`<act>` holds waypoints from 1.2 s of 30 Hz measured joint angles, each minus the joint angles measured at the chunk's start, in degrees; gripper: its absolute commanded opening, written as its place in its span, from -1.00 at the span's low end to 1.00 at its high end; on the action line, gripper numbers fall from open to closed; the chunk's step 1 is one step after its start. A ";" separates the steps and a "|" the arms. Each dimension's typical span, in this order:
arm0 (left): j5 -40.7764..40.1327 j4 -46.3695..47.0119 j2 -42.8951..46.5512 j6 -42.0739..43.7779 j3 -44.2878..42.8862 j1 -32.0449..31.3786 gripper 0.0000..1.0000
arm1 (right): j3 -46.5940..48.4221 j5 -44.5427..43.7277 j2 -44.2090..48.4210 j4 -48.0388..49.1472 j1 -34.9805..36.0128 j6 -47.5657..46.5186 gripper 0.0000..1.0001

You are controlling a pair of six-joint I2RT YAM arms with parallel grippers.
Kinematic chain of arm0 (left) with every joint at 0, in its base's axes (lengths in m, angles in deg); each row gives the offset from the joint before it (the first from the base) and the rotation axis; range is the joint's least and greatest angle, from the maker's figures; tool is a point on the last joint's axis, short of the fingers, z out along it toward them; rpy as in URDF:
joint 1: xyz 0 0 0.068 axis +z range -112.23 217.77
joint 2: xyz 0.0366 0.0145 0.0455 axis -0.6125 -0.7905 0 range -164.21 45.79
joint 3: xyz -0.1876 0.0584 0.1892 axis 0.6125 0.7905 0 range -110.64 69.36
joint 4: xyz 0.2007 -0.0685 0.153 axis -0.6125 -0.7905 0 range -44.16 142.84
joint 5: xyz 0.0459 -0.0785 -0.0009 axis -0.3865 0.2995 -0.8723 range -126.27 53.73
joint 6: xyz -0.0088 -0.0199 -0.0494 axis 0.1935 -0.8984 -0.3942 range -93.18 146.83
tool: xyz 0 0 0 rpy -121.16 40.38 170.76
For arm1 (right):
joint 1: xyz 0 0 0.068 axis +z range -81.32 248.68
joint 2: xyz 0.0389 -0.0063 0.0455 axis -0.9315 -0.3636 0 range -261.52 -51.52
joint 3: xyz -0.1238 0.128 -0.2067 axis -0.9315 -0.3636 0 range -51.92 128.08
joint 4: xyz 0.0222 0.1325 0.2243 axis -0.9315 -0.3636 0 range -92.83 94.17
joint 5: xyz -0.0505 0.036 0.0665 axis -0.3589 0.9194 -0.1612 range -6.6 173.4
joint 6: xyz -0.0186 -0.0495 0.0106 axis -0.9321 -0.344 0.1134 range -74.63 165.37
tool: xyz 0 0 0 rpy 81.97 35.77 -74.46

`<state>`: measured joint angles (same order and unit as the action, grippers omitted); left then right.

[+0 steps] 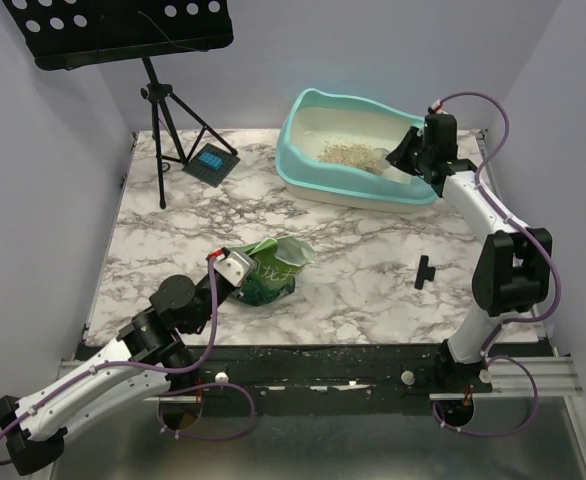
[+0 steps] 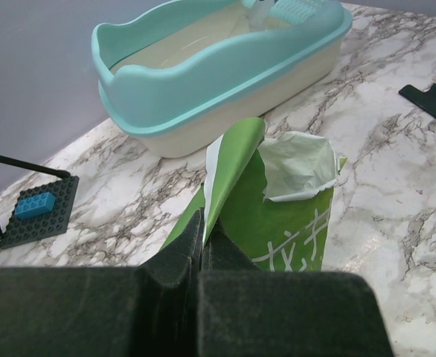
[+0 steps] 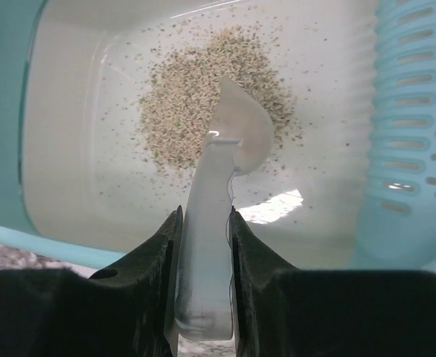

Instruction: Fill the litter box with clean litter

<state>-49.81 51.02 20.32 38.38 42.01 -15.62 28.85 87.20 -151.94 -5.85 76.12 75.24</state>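
The turquoise litter box [image 1: 303, 175] [image 2: 166, 82] [image 3: 2, 111] stands at the back right of the marble table. A loose pile of beige clean litter [image 1: 351, 154] [image 3: 181, 104] lies on its off-white floor. My right gripper [image 1: 413, 155] [image 3: 204, 223] hangs over the box's right end, shut on the handle of a clear plastic scoop [image 3: 218, 171] whose bowl is over the pile. A green foil bag [image 1: 268, 270] [image 2: 285, 216] is held upright, open-mouthed, near the table's middle. My left gripper [image 1: 235, 268] [image 2: 202, 223] is shut on a flap of that bag.
A slotted turquoise step is part of the box's right end. A black clip [image 1: 423, 271] [image 2: 428, 100] lies on the table right of the bag. A black tripod stand [image 1: 163, 110] and a dark baseplate with a blue brick [image 1: 211, 162] [image 2: 38, 208] sit at the back left.
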 measured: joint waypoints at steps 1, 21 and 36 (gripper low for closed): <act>0.00 -0.02 0.04 -0.09 0.00 0.00 -1.00 | 0.81 -0.42 0.02 -1.73 0.00 -2.14 -0.99; 0.02 -0.98 0.83 -1.09 -0.17 0.00 -1.00 | 2.16 -2.10 7.56 -19.63 1.07 -20.06 -0.99; 0.02 -2.93 3.54 -1.57 -0.17 0.00 -1.00 | -2.32 11.85 12.76 -26.56 10.69 -20.35 -0.99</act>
<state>-49.79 48.09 23.86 36.80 41.84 -15.62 26.53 99.04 -139.18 -32.41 86.81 54.89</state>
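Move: Inside the litter box, the right hand holds the emptied scoop; the bag of litter it heads for lies about 29 cm back and 31 cm left, 10 cm lower. The box's middle is some 3 cm ahead and 9 cm left, its near wall about 9 cm back and 2 cm left. The black clip lies 25 cm back, 5 cm right. From the left hand, the bag's middle is about 3 cm ahead, 6 cm right and 10 cm down. Edging some 3 cm right and slightly up while its left side rolls down, the right hand then sweeps back about 14 cm and left about 11 cm towards the bag, sinking back level and turning counter-clockwise some 30 degrees. Its fingers keep the scoop, whose bowl, still down inside the box, comes against the near wall and drags the box along. ##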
